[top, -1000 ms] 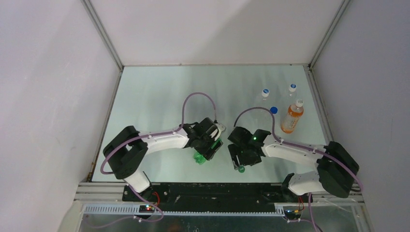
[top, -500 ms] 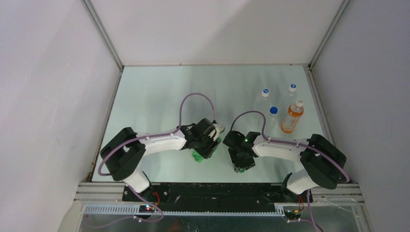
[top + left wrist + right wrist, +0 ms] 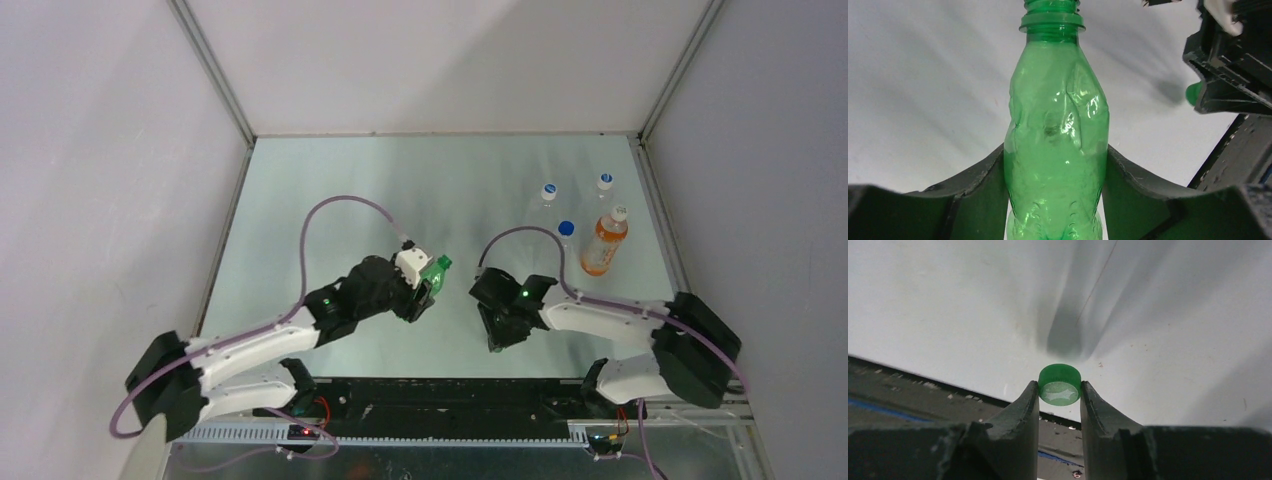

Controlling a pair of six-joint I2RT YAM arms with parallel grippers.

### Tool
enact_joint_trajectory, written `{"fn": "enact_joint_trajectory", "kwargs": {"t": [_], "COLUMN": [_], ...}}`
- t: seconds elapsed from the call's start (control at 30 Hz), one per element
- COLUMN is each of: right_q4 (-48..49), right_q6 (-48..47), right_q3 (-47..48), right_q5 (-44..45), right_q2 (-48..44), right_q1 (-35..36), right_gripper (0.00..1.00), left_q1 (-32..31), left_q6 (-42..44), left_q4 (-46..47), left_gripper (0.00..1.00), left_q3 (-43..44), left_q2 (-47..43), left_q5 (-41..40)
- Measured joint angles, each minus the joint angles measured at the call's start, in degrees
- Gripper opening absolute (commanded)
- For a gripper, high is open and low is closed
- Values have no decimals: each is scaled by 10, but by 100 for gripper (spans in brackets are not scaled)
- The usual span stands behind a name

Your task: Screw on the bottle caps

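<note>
A crumpled green bottle [image 3: 1055, 135] with an open, capless neck [image 3: 1050, 12] is clamped at its lower body by my left gripper [image 3: 1055, 165], which is shut on it. From above, the green bottle [image 3: 435, 269] is off the table and tilted in the left gripper [image 3: 424, 283]. My right gripper [image 3: 1060, 390] is shut on a small green cap [image 3: 1060, 385], low over the table's near edge. In the top view the right gripper [image 3: 496, 338] hides the cap. The left wrist view shows the green cap [image 3: 1192, 94] to the right of the bottle's neck.
At the back right stand clear bottles topped with white-and-blue caps [image 3: 549, 191] [image 3: 605, 181] and a blue cap [image 3: 566, 228]. An orange bottle [image 3: 602, 250] with a white cap stands beside them. The black table edge [image 3: 923, 390] lies under the right gripper.
The left gripper closed on the green bottle and lifted it while the left arm swung back. The right gripper closed on the green cap near the front edge.
</note>
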Motion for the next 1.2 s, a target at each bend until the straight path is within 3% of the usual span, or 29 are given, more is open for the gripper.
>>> {"fn": "enact_joint_trajectory", "kwargs": {"t": [0.1, 0.5, 0.83, 1.2], "right_q4": [-2, 27, 61, 76], "right_q6": [-28, -259, -465, -697], "right_q3": [4, 113, 156, 157], "right_q5": [2, -96, -229, -333], "right_q2": [-56, -283, -330, -349], "right_q1": [0, -32, -61, -75], "right_gripper": [0, 0, 0, 0], "left_q1": [0, 0, 1, 1], "left_q6": [14, 120, 234, 307], "left_q4": [43, 47, -56, -176], "left_gripper": [29, 34, 35, 35], "left_q3": [-31, -54, 3, 114], "left_q2": [-72, -271, -283, -214], "left_q5": [-1, 12, 59, 167]}}
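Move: The right hand already grips the green cap near the table; the open mouth of the green bottle lies about 13 cm ahead, 11 cm left and 12 cm above. From that hand, the blue-capped bottle stands some 19 cm ahead and 13 cm right, the white-capped bottle 26 cm ahead and 10 cm right. The left hand keeps hold of the green bottle; the cap lies about 9 cm back, 15 cm right and 9 cm below it. Right hand lifts the cap about 28 cm, swinging left to face the bottle the left raises 14 cm. ##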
